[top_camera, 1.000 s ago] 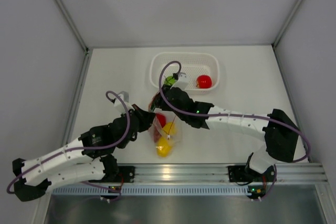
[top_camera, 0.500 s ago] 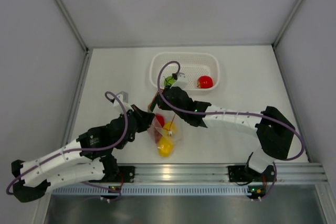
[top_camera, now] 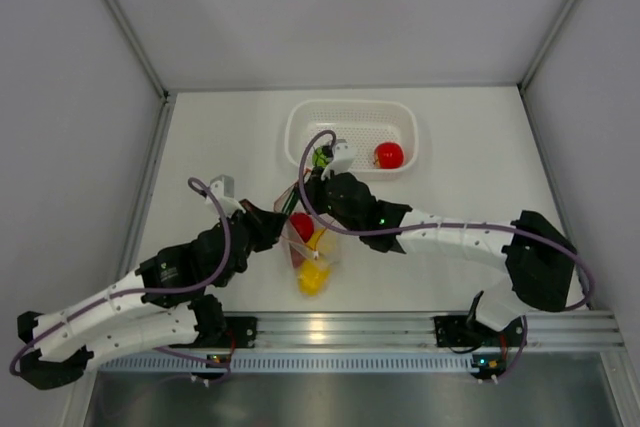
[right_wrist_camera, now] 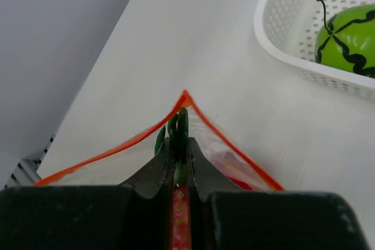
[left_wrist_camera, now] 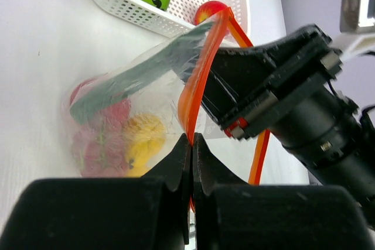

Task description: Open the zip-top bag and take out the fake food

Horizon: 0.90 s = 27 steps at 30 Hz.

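The clear zip-top bag (top_camera: 312,252) hangs open between my two grippers, just in front of the basket. My left gripper (left_wrist_camera: 192,139) is shut on its orange-red zip strip (left_wrist_camera: 202,62) and holds that edge up. My right gripper (right_wrist_camera: 181,144) reaches into the bag's mouth and is shut on the green stalks (right_wrist_camera: 183,124) of a pinkish-red piece of fake food. Through the plastic I see a yellow piece (left_wrist_camera: 143,139), a pink-red piece (left_wrist_camera: 102,144) and a yellow one at the bottom (top_camera: 312,277). In the top view the left gripper (top_camera: 281,221) and right gripper (top_camera: 309,218) stand close together.
A white perforated basket (top_camera: 300,127) stands behind the bag, holding a green ball (right_wrist_camera: 348,39) and a red round fruit (top_camera: 389,155). Grey walls close in the table on the left, right and back. The arm rail runs along the near edge.
My right gripper has shut on the green stalks. The left arm has drawn slightly left, still holding the zip strip.
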Each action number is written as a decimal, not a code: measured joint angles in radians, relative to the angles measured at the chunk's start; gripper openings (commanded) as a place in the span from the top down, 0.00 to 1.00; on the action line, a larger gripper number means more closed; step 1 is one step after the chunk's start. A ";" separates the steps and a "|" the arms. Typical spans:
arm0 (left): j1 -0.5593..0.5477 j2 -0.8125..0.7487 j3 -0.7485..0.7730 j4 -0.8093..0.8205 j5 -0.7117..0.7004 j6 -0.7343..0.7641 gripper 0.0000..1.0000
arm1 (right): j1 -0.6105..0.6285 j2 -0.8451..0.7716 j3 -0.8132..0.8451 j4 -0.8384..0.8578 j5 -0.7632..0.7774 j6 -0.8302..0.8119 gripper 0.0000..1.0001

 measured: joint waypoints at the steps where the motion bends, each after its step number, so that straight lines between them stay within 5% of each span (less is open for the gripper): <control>1: 0.000 -0.001 0.000 0.000 -0.004 0.003 1.00 | 0.011 -0.014 -0.010 0.010 -0.002 -0.027 1.00; 13: 0.000 -0.006 0.000 0.000 -0.040 0.019 1.00 | 0.114 -0.193 -0.096 0.079 -0.042 -0.256 1.00; 27: 0.000 0.003 0.000 0.000 -0.051 0.023 1.00 | 0.132 -0.370 -0.095 0.076 -0.021 -0.343 1.00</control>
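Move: The green stalks are already pinched in the right hand at the bag's mouth. The basket they are bound for is about 20 cm ahead of that hand, 13 cm to its right and 17 cm lower; the watermelon in it is some 16 cm ahead and 6 cm right, while the yellow food in the bag lies roughly 18 cm back and 2 cm right. From the left hand, the basket is about 27 cm ahead and 17 cm right, well below. Up and back, drifting slightly right at the end, the right hand draws the green stalks through the bag's mouth, rising about 12 cm and coming back some 7 cm, first mainly back, then mostly up. Its wrist tips up roughly 20 degrees and turns a little counter-clockwise, fingers still shut. The left hand keeps its pinch on the orange-edged rim, nearly still. ##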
